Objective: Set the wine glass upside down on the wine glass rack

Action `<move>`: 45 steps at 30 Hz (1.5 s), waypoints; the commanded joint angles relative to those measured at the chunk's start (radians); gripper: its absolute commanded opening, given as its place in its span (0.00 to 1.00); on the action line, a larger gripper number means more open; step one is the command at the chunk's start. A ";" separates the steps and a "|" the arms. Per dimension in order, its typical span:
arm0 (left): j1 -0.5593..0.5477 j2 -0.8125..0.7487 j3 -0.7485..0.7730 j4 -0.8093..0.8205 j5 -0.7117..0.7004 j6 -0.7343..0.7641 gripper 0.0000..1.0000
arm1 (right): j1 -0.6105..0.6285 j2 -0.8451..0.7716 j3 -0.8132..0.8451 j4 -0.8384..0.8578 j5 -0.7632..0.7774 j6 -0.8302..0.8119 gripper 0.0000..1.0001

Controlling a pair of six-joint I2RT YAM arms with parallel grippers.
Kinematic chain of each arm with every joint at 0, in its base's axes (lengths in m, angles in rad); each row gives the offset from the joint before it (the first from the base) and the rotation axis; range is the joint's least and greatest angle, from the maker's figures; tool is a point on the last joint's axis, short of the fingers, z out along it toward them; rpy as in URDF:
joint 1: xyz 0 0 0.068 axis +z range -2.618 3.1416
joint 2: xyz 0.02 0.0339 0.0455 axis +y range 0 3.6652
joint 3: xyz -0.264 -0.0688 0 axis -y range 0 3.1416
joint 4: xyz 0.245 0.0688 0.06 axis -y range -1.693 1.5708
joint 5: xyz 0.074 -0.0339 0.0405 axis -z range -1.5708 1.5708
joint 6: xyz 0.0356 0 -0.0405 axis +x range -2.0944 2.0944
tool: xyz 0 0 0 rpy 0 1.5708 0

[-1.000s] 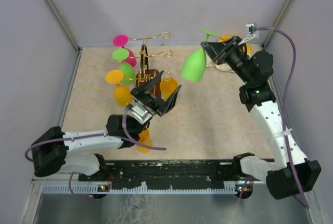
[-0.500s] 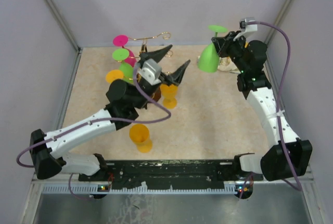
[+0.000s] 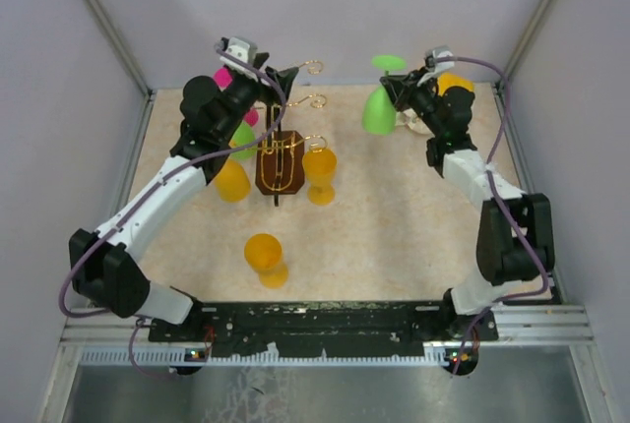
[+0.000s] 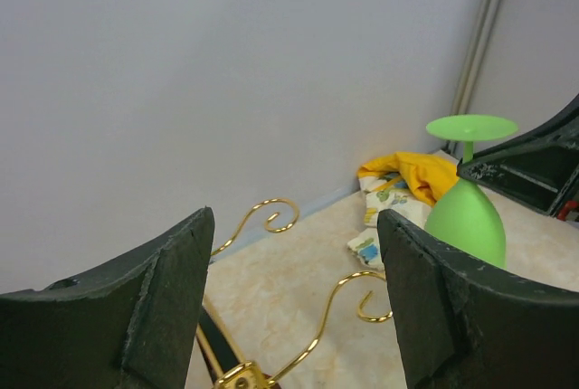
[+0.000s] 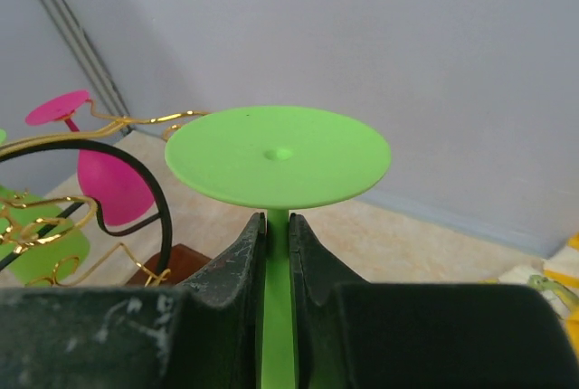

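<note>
A green wine glass (image 3: 378, 111) hangs bowl down and foot up at the back right, above the table. My right gripper (image 3: 402, 84) is shut on its stem just under the foot (image 5: 278, 154), with the fingers (image 5: 237, 258) pressed on both sides. The wine glass rack (image 3: 282, 159) stands left of centre, gold wire on a dark brown base. Its curled hooks (image 4: 336, 309) show below my left gripper (image 4: 294, 217), which is open and empty. That left gripper (image 3: 283, 77) hovers over the rack's back hooks. The green glass (image 4: 466, 219) is to the right of it.
Pink (image 3: 224, 79), green (image 3: 242, 134) and orange (image 3: 232, 179) glasses hang on the rack's left side, and an orange one (image 3: 320, 169) is at its right. Another orange glass (image 3: 266, 256) lies near the front. A yellow patterned cloth (image 4: 405, 183) is in the back right corner.
My left arm swung from the middle of the table back over the rack, its jaws opening a little wider. My right arm lowered the green glass, keeping it foot-up.
</note>
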 commanded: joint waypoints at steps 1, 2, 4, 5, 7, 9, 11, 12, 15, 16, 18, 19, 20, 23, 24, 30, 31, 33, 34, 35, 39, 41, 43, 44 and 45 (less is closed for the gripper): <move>0.079 -0.027 -0.005 -0.033 0.052 -0.051 0.79 | 0.022 0.156 0.068 0.290 -0.110 -0.010 0.00; 0.097 -0.028 -0.002 -0.053 0.053 -0.054 0.78 | 0.029 0.198 0.089 0.313 -0.120 -0.026 0.00; 0.129 -0.028 0.007 -0.085 0.055 -0.062 0.79 | 0.045 0.262 0.126 0.356 -0.144 -0.046 0.00; 0.145 -0.022 0.016 -0.103 0.066 -0.066 0.79 | 0.056 0.289 0.145 0.369 -0.154 -0.056 0.00; 0.179 -0.004 0.043 -0.133 0.098 -0.082 0.79 | 0.074 0.337 0.183 0.385 -0.171 -0.078 0.00; 0.205 0.008 0.047 -0.134 0.123 -0.091 0.79 | 0.094 0.370 0.210 0.409 -0.180 -0.095 0.00; 0.222 0.014 0.037 -0.117 0.140 -0.100 0.79 | 0.111 0.393 0.228 0.445 -0.188 -0.095 0.00; 0.227 0.017 0.032 -0.110 0.147 -0.103 0.78 | 0.117 0.406 0.237 0.461 -0.193 -0.095 0.00; 0.238 0.024 0.020 -0.096 0.167 -0.115 0.78 | 0.134 0.419 0.251 0.484 -0.193 -0.113 0.00; 0.240 0.024 0.013 -0.089 0.168 -0.118 0.78 | 0.139 0.419 0.253 0.486 -0.191 -0.118 0.00; 0.244 0.023 0.003 -0.074 0.174 -0.126 0.78 | 0.147 0.427 0.265 0.483 -0.192 -0.130 0.00; 0.246 0.025 0.001 -0.069 0.176 -0.129 0.78 | 0.152 0.438 0.278 0.476 -0.196 -0.135 0.00; 0.248 0.024 0.001 -0.064 0.176 -0.133 0.78 | 0.156 0.450 0.294 0.463 -0.203 -0.139 0.00; 0.252 0.024 -0.005 -0.053 0.175 -0.135 0.78 | 0.173 0.478 0.332 0.427 -0.207 -0.160 0.00; 0.254 0.024 -0.007 -0.051 0.173 -0.134 0.78 | 0.184 0.484 0.339 0.417 -0.200 -0.173 0.00; 0.263 0.022 -0.007 -0.046 0.169 -0.133 0.77 | 0.215 0.538 0.400 0.360 -0.182 -0.225 0.00; 0.264 0.021 -0.008 -0.045 0.169 -0.133 0.77 | 0.218 0.547 0.410 0.360 -0.186 -0.220 0.00; 0.267 0.022 -0.010 -0.044 0.169 -0.133 0.77 | 0.223 0.563 0.422 0.359 -0.190 -0.218 0.00; 0.268 0.020 -0.013 -0.043 0.167 -0.132 0.77 | 0.227 0.569 0.429 0.358 -0.190 -0.220 0.00; 0.270 0.020 -0.015 -0.042 0.169 -0.133 0.77 | 0.230 0.576 0.436 0.356 -0.188 -0.222 0.00; 0.274 0.017 -0.022 -0.037 0.169 -0.133 0.77 | 0.238 0.600 0.453 0.358 -0.178 -0.218 0.00; 0.277 0.014 -0.026 -0.034 0.171 -0.135 0.77 | 0.239 0.609 0.459 0.365 -0.172 -0.210 0.00; 0.279 0.014 -0.030 -0.031 0.171 -0.136 0.77 | 0.243 0.620 0.470 0.363 -0.165 -0.208 0.00; 0.280 0.014 -0.031 -0.028 0.170 -0.135 0.77 | 0.245 0.627 0.479 0.356 -0.163 -0.209 0.00; 0.281 0.015 -0.034 -0.026 0.170 -0.138 0.77 | 0.248 0.636 0.490 0.350 -0.159 -0.211 0.00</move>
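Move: The right hand holds the green wine glass upside down by its stem; the rack's far right hook lies about 17 cm to its left, 7 cm ahead and some 5 cm lower. The middle right hook is about 7 cm nearer the base than that one and a little lower, and the pink glass hangs some 18 cm left of it. From the open left hand the far right hook is about 10 cm ahead, 8 cm right and 7 cm below, the pink glass's foot 8 cm ahead, 13 cm left and 6 cm below. Keeping its pinch on the stem just under the foot, the right hand carries the green glass about 17 cm left and 6 cm forward to the far right hook, first dipping some 7 cm, rising about 5 cm midway and sinking again, while it turns roughly 20 degrees counter-clockwise and its fingers tip up a little. The left hand, fingers still open and empty, clears off about 9 cm to the left, slightly forward and down, away from that hook and towards the pink glass's foot. ##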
